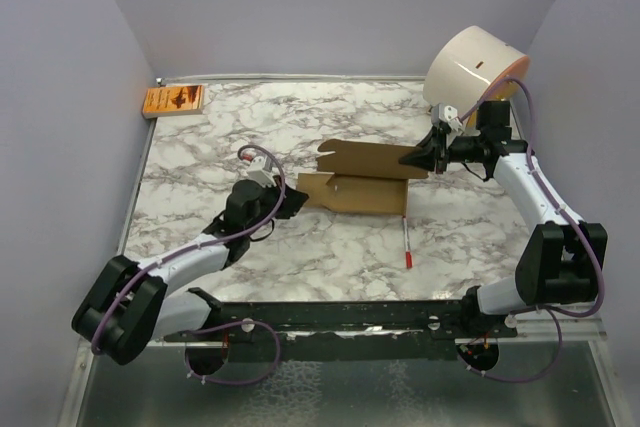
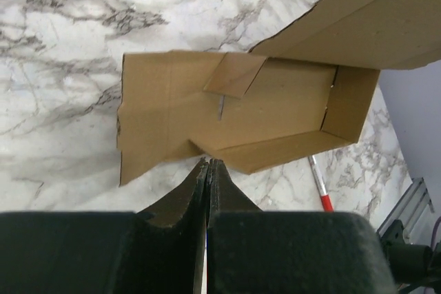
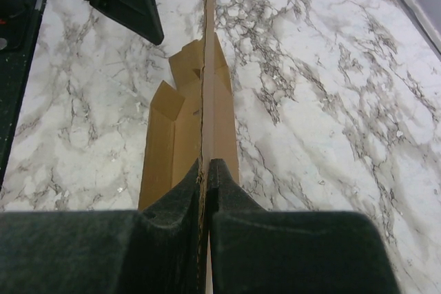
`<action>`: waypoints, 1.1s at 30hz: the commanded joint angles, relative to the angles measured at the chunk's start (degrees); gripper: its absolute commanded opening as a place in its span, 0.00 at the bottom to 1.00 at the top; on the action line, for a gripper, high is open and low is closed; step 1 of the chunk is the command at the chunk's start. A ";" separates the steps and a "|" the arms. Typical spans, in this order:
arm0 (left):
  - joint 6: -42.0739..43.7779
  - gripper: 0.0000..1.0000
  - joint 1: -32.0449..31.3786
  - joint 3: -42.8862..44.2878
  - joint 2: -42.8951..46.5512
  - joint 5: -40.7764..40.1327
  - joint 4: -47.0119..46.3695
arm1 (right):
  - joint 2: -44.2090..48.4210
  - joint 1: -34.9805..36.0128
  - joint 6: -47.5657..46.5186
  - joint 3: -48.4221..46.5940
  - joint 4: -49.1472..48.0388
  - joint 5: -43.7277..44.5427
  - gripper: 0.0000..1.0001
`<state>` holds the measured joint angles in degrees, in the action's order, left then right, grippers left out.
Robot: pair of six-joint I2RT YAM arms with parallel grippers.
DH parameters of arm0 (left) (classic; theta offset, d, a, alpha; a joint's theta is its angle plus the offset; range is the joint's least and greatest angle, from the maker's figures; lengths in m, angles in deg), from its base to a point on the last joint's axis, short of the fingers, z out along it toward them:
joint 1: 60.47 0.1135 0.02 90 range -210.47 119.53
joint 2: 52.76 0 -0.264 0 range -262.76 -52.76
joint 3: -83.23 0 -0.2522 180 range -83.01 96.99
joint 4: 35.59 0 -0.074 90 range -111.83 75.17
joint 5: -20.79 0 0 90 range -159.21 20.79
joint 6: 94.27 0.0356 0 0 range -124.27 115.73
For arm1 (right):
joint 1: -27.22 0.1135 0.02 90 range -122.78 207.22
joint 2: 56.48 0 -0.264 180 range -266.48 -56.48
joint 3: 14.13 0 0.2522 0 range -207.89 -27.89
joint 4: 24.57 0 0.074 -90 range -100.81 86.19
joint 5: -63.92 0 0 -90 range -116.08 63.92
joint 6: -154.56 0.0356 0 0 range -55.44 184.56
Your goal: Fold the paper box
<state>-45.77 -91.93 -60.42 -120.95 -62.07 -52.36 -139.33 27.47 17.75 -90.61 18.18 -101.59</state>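
Observation:
The paper box is plain brown cardboard, half formed, and lies open at the table's middle with a flat notched flap at its left end. My right gripper is shut on the box's raised back panel at its right end. In the right wrist view that panel runs edge-on away from the shut gripper. My left gripper is shut with nothing between its fingers. Its tips are in the air by the outer left end of the flat flap.
A red and white pen lies just in front of the box's right end. A big white cylinder stands at the back right behind the right arm. An orange printed packet lies in the back left corner. Grey walls enclose the table.

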 commanded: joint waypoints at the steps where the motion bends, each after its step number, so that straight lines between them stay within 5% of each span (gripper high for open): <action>1: -1.77 0.00 0.09 -2.78 0.54 2.09 1.87 | 1.28 -0.25 -0.97 -1.35 0.98 -1.09 0.01; 11: 1.78 0.03 0.06 -2.23 -0.14 -2.05 2.21 | 1.07 -0.25 -1.65 -1.27 1.53 -1.39 0.01; 16: 9.50 0.47 1.11 -1.90 5.61 -11.99 8.18 | 1.02 -0.25 -1.97 -1.35 1.77 -1.69 0.01; 18: 10.96 0.55 2.64 -2.18 6.32 -11.72 7.62 | 0.98 -0.25 -1.91 -1.34 1.84 -1.83 0.01; 26: 10.77 0.62 7.90 -2.73 -1.32 3.44 -3.37 | 0.89 -0.25 -1.97 -1.44 1.99 -2.06 0.01; 33: 12.03 0.62 8.96 -1.49 -6.76 8.04 -9.33 | 0.58 -0.25 -1.92 -1.44 1.95 -2.25 0.01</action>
<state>-35.45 -83.74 -63.20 -125.52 -59.23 -55.66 -139.33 27.47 16.26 -90.61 19.19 -101.65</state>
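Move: From the left gripper, the box's left end flap lies about 4 cm ahead, 3 cm to the right and roughly 5 cm lower. The open box tray spreads beyond the flap, its middle some 16 cm right of the gripper and 3 cm ahead; the raised lid panel is about 10 cm ahead and 14 cm right, some 5 cm higher. From the right gripper, the same flap lies about 24 cm left and 7 cm back, and lower. Sink the shut left gripper nearly 4 cm, easing slightly back, then swing it left and forward with a small rise, opening the fingers to over half and rolling the wrist about 10 degrees left side up. Lower it again and drift slightly right, ending about 4 cm left of its start with the spread fingers facing the end flap's outer edge. Keep the right gripper still, pinching the lid panel. ##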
